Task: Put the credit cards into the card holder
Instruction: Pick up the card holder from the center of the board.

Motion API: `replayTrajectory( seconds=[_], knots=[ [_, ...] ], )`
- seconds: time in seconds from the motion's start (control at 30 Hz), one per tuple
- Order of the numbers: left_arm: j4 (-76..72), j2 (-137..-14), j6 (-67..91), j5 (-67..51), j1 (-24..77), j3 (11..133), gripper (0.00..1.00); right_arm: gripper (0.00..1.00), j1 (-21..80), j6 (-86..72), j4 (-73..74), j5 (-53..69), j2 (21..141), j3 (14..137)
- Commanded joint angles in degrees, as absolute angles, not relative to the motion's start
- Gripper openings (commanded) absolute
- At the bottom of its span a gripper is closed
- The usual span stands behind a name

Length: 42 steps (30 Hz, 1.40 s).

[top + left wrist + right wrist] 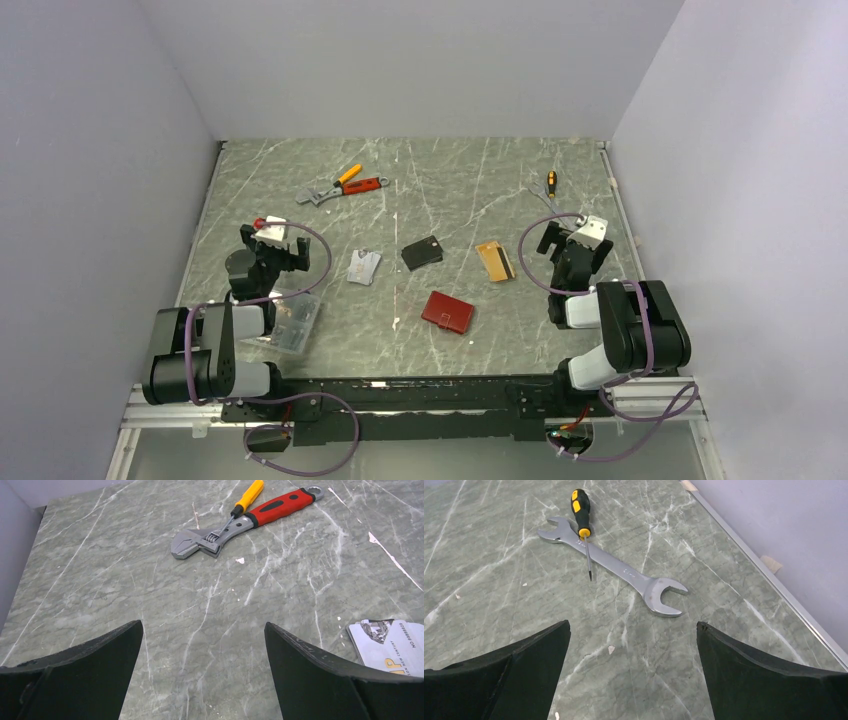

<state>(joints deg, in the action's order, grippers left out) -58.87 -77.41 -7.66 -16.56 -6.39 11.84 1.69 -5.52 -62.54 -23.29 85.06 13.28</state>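
Note:
The red card holder (447, 312) lies shut on the marble table, near the front middle. A silver-white credit card (363, 266) rests to its upper left; its corner (387, 647) shows at the right edge of the left wrist view. An orange-gold credit card (495, 260) lies to the holder's upper right. My left gripper (272, 240) hovers open at the left, nothing between its fingers (100, 670). At the right side my right gripper (578, 238) also stands open and empty, right of the orange-gold card, its fingers (749, 675) wide apart.
A flat black rectangle (422, 252) lies between the two cards. A clear plastic box (290, 320) sits by the left arm. A red-handled adjustable wrench (240, 525) with a yellow screwdriver (245, 497) lies far left; a steel spanner (619, 572) and a black-yellow screwdriver (581, 515) lie far right.

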Motion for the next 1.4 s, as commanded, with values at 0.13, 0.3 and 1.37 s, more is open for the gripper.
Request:
replayTrajectory(
  seconds=[0.13, 0.3, 1.37],
  knots=[
    [-61.3, -77.0, -6.8, -16.0, -6.2, 12.2, 0.99, 1.00, 1.9, -5.8, -61.7, -23.5, 82.9, 14.3],
    [-61.4, -76.8, -6.7, -16.2, -6.2, 12.2, 0.99, 1.00, 3.7, -11.2, -25.6, -33.8, 75.8, 30.7],
    [46.5, -65.1, -18.8, -26.0, -6.5, 60.3, 0.99, 1.00, 60.9, -30.6, 31.3, -35.5, 82.0, 54.8]
  ],
)
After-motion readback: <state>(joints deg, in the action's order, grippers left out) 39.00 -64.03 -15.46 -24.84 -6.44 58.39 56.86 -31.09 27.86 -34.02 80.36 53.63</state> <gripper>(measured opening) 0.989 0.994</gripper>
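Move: The red card holder lies about 30 cm to the right gripper's left, some 13 cm back and roughly 9 cm below it. The gold cards are about 19 cm left of this gripper and nearly level with it; the black cards are about 36 cm left and 3 cm ahead, both at table height. From the left gripper, the holder is some 38 cm right, 12 cm back and 11 cm down. Lift the right gripper off its rest pose by about 12 cm, then sweep it left nearly 30 cm, drawing back and sinking towards the card holder while it tips down and turns counter-clockwise, some 30 degrees each. Raise the left gripper too, then draw it back, tipping it down and finally easing lower. Keep both open, touching nothing. ##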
